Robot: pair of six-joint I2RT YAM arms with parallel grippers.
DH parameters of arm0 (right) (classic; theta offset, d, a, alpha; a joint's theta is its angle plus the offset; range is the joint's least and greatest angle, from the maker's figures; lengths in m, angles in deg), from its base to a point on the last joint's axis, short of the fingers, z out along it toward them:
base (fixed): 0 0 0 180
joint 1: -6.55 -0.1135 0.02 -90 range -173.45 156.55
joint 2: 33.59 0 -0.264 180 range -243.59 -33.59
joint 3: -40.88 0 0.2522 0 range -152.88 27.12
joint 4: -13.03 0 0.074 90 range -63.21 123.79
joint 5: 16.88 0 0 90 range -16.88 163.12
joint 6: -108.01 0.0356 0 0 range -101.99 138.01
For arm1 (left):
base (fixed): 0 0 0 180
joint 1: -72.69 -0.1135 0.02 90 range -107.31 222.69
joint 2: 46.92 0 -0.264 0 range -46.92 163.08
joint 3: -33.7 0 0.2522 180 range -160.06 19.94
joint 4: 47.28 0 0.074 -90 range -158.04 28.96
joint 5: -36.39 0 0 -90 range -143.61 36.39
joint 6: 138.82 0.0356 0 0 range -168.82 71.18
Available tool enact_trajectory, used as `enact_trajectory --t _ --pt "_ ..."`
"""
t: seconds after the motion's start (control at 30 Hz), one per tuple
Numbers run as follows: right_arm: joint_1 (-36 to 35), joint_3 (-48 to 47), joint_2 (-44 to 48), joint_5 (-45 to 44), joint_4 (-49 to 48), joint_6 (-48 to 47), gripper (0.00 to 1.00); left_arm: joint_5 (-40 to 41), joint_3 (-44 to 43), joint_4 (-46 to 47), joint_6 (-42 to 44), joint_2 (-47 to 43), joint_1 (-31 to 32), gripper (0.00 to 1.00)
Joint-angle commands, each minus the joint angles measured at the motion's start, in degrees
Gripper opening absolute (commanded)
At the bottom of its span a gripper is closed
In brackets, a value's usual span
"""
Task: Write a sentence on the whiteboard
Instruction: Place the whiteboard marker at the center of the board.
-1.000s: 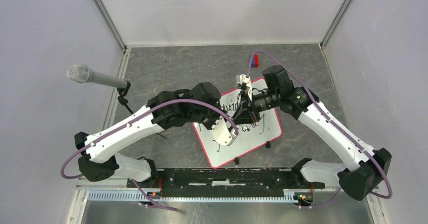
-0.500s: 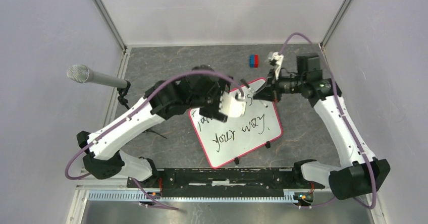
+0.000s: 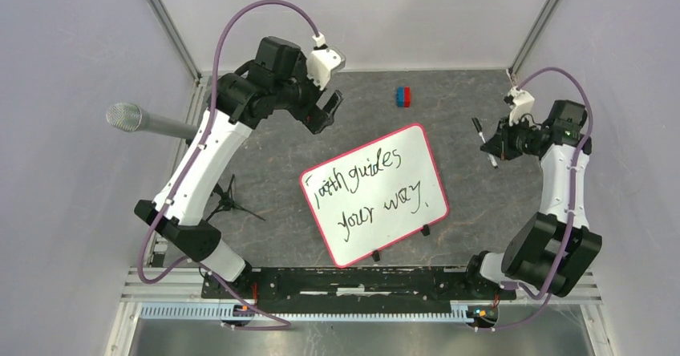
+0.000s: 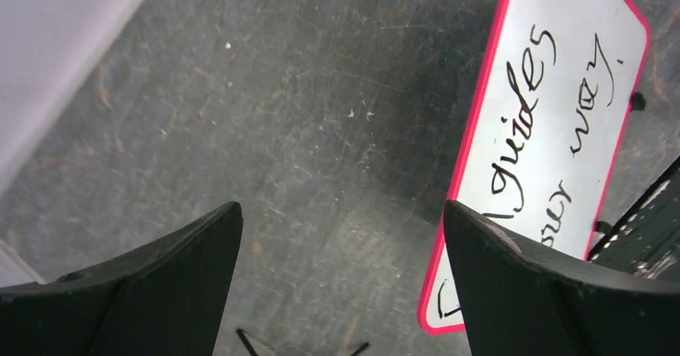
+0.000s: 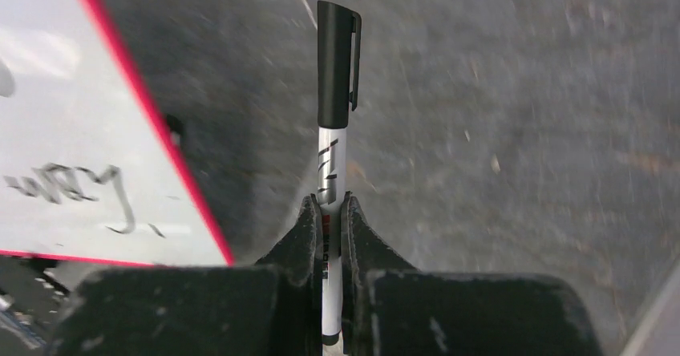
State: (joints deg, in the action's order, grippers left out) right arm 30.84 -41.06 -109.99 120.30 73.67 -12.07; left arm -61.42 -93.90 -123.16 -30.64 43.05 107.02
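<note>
The whiteboard (image 3: 365, 245) lies tilted in the middle of the table, and the black sentence (image 3: 377, 188) on it reads "Faith guides your way" in two lines. My left gripper (image 3: 327, 110) hangs open and empty above the table, behind the left end of the board. In the left wrist view this gripper (image 4: 341, 212) looks down on bare table, with the whiteboard (image 4: 581, 15) to its right. My right gripper (image 3: 495, 143) is to the right of the board, shut on a capped marker (image 3: 483, 141). In the right wrist view the marker (image 5: 334, 75) sticks out past the shut gripper (image 5: 331, 204).
A microphone (image 3: 140, 121) stands on a black tripod at the left. A red and blue block (image 3: 403, 96) sits at the back. The small black tripod (image 3: 228, 204) stands left of the board. A black rail (image 3: 353, 280) runs along the near edge. Small black clips (image 3: 426, 229) stick out from the board's near edge.
Both arms have drawn back from over the board, left arm up and toward the back, right arm to the right. The left gripper opened. The whole sentence is now uncovered.
</note>
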Motion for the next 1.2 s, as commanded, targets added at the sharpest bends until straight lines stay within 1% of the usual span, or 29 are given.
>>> enact_trajectory --t 0.0,0.27,0.4,0.6,0.77,0.83,0.93,1.0,1.1,1.17 --pt "1.55 6.23 0.83 -11.60 -6.49 -4.32 0.00 -4.68 0.94 -1.84 -9.67 1.83 -3.05 1.00" --pt "1.55 18.49 0.21 -25.69 -19.16 -3.15 0.01 -4.84 6.44 2.45 -14.97 0.79 -5.33 1.00" --pt "1.57 24.36 -0.15 -30.01 -24.87 -2.36 0.02 -3.86 8.22 3.48 -16.09 -0.33 -5.52 1.00" --pt "1.55 28.37 -0.38 -33.43 -27.46 -2.64 0.07 -2.48 9.42 4.07 -16.48 -1.32 -5.58 1.00" --pt "1.55 30.20 -0.37 -34.31 -27.22 -3.61 0.13 -2.28 9.52 4.12 -16.68 -1.50 -5.67 1.00" --pt "1.55 30.60 -0.68 -34.53 -26.94 -4.25 0.23 -2.04 9.65 4.08 -16.68 -1.60 -5.63 1.00" --pt "1.55 30.91 -1.04 -34.80 -26.56 -4.71 0.26 -1.78 10.11 4.04 -16.98 -1.73 -5.61 1.00" --pt "1.55 30.87 -1.05 -34.66 -26.35 -4.90 0.37 -1.79 10.22 4.03 -16.95 -1.92 -5.67 1.00" --pt "1.55 30.37 -1.19 -34.36 -25.88 -5.14 0.47 -2.06 9.47 3.53 -16.59 -2.05 -5.67 1.00" --pt "1.55 29.68 -0.93 -33.89 -25.39 -5.10 0.56 -2.32 8.41 3.03 -16.22 -1.89 -5.67 1.00"
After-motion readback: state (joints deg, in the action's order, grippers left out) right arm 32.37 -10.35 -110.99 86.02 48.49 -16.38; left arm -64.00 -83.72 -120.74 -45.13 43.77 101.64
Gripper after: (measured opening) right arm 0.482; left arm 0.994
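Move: The right gripper holds the capped marker in the air. The bare patch of table it is taken to lies about 6 cm back, 9 cm right and 19 cm below. The whiteboard's centre is some 30 cm left and 6 cm back, its nearer stand foot roughly 12 cm left and 16 cm back, the eraser about 17 cm left and 30 cm ahead. From the left gripper, that patch is some 55 cm right, 6 cm back and 33 cm lower. Lower the right gripper about 18 cm with the marker, drawing it right and somewhat back onto the bare table beyond the whiteboard's right edge, tipping the fingers some 35 degrees to point steeply down. Ease to a stop, then open them about halfway to let go of the marker. Meanwhile sink the open, empty left gripper about 6 cm and hold it there. ##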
